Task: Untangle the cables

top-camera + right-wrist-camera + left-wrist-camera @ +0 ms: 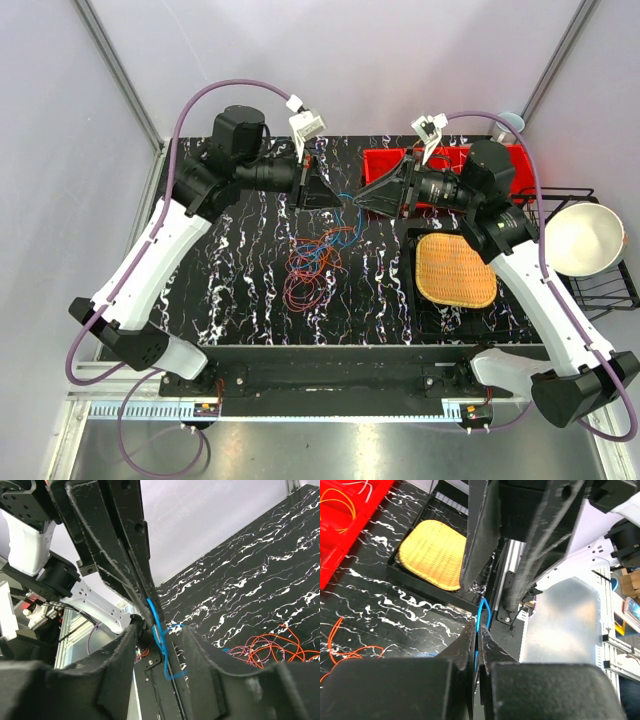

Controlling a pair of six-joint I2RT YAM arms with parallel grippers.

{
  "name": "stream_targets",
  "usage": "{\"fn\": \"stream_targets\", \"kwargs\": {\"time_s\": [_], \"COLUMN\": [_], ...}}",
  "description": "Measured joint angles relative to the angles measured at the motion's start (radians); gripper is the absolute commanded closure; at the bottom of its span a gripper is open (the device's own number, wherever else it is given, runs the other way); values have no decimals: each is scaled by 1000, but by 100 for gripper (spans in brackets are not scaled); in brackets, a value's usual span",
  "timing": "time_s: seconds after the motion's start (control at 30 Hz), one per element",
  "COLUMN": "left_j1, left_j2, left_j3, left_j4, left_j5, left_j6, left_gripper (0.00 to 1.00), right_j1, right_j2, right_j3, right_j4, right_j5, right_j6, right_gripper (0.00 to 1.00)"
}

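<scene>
A tangle of orange-red, pink and blue cables (315, 265) lies mid-table; it also shows in the right wrist view (270, 647). My left gripper (327, 190) is shut on a loop of the blue cable (484, 611), lifted above the table, the strand pinched between its fingertips (468, 635). My right gripper (362, 198) faces it tip to tip. In the right wrist view the right gripper (161, 637) is open, and the blue cable (159, 622) hangs from the left fingers down between its jaws. I cannot tell whether the cable touches them.
A red bin (388, 160) at the back holds a yellow-orange cable (340, 510). A woven yellow mat (455, 270) lies in a black tray (425, 315) on the right. A white bowl (583, 238) sits in a wire rack at the far right.
</scene>
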Motion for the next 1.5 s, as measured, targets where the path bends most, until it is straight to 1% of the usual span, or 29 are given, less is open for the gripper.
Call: {"fn": "stream_targets", "kwargs": {"time_s": [0.1, 0.17, 0.2, 0.23, 0.27, 0.3, 0.33, 0.37, 0.4, 0.43, 0.57, 0.73, 0.9, 1.03, 1.07, 1.17, 1.3, 1.4, 1.5], "left_j1": [-14, -21, -24, -26, -27, -29, -30, -31, -31, -32, -33, -34, -34, -34, -34, -34, -34, -34, -34], "left_j2": [0, 1, 1, 2, 3, 5, 7, 10, 11, 13, 4, -79, -241, -411, -434, -553, -704, -781, -819], "left_j3": [0, 0, 0, 0, 0, 0, 0, 0, 0, 0, -16, -144, -343, -509, -528, -634, -761, -827, -866], "left_j4": [6, 14, 19, 22, 25, 27, 30, 30, 31, 33, 43, 47, 34, 19, 11, -7, -40, -65, -80], "left_j5": [-2, -4, -4, -4, -4, -5, -8, -12, -15, -23, -110, -318, -584, -786, -809, -944, -1053, -1087, -1091], "left_j6": [-8, -13, -15, -17, -19, -22, -24, -27, -36, -32, -41, -47, -70, -104, -109, -150, -193, -218, -241], "left_gripper": [100, 100, 100, 100, 98, 87, 74, 28, 4, 1, 1, 1, 1, 1, 1, 1, 1, 1, 1], "right_j1": [1, 2, 3, 5, 6, 7, 8, 9, 9, 10, 11, 12, 12, 12, 12, 12, 12, 12, 12], "right_j2": [5, 8, 9, 9, 9, 9, 9, 8, 8, 8, 1, 0, 1, 16, 21, 66, 150, 204, 259], "right_j3": [0, 0, 0, 0, 0, 0, -1, -2, -2, -2, -1, 27, 62, 98, 105, 152, 219, 256, 299], "right_j4": [-1, -2, -2, -2, -2, -1, -2, -3, -3, -4, -31, -109, -155, -169, -170, -194, -220, -225, -232], "right_j5": [-7, -13, -13, -14, -15, -14, -14, -13, -10, -3, 43, 154, 278, 387, 404, 486, 602, 674, 753], "right_j6": [-4, -4, -4, -6, -8, -14, -11, -11, -11, -11, -24, -61, -88, -98, -101, -121, -150, -170, -192], "right_gripper": [65, 70, 76, 89, 95, 100, 100, 100, 100, 100, 100, 100, 100, 100, 100, 100, 100, 100, 100]}}
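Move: The blue cable is still pinched in my left fingertips and hangs between my half-open right fingers, about 1 cm to the left of my right hand point and level with it. From my right hand, the red box's leftmost compartment lies some 26 cm ahead, 10 cm to the right and 36 cm below. The orange and pink tangle is about 3 cm ahead, 8 cm to the left and 39 cm down. I shut my right fingers on the blue cable while my left hand holds nearly still, then open my left fingers wide and draw that hand some 20 cm left and 16 cm down, turning it about 60 degrees counter-clockwise. Keeping its pinch, my right hand swings roughly 16 cm forward and a little right towards the red box, turning clockwise about 40 degrees at nearly the same height. ##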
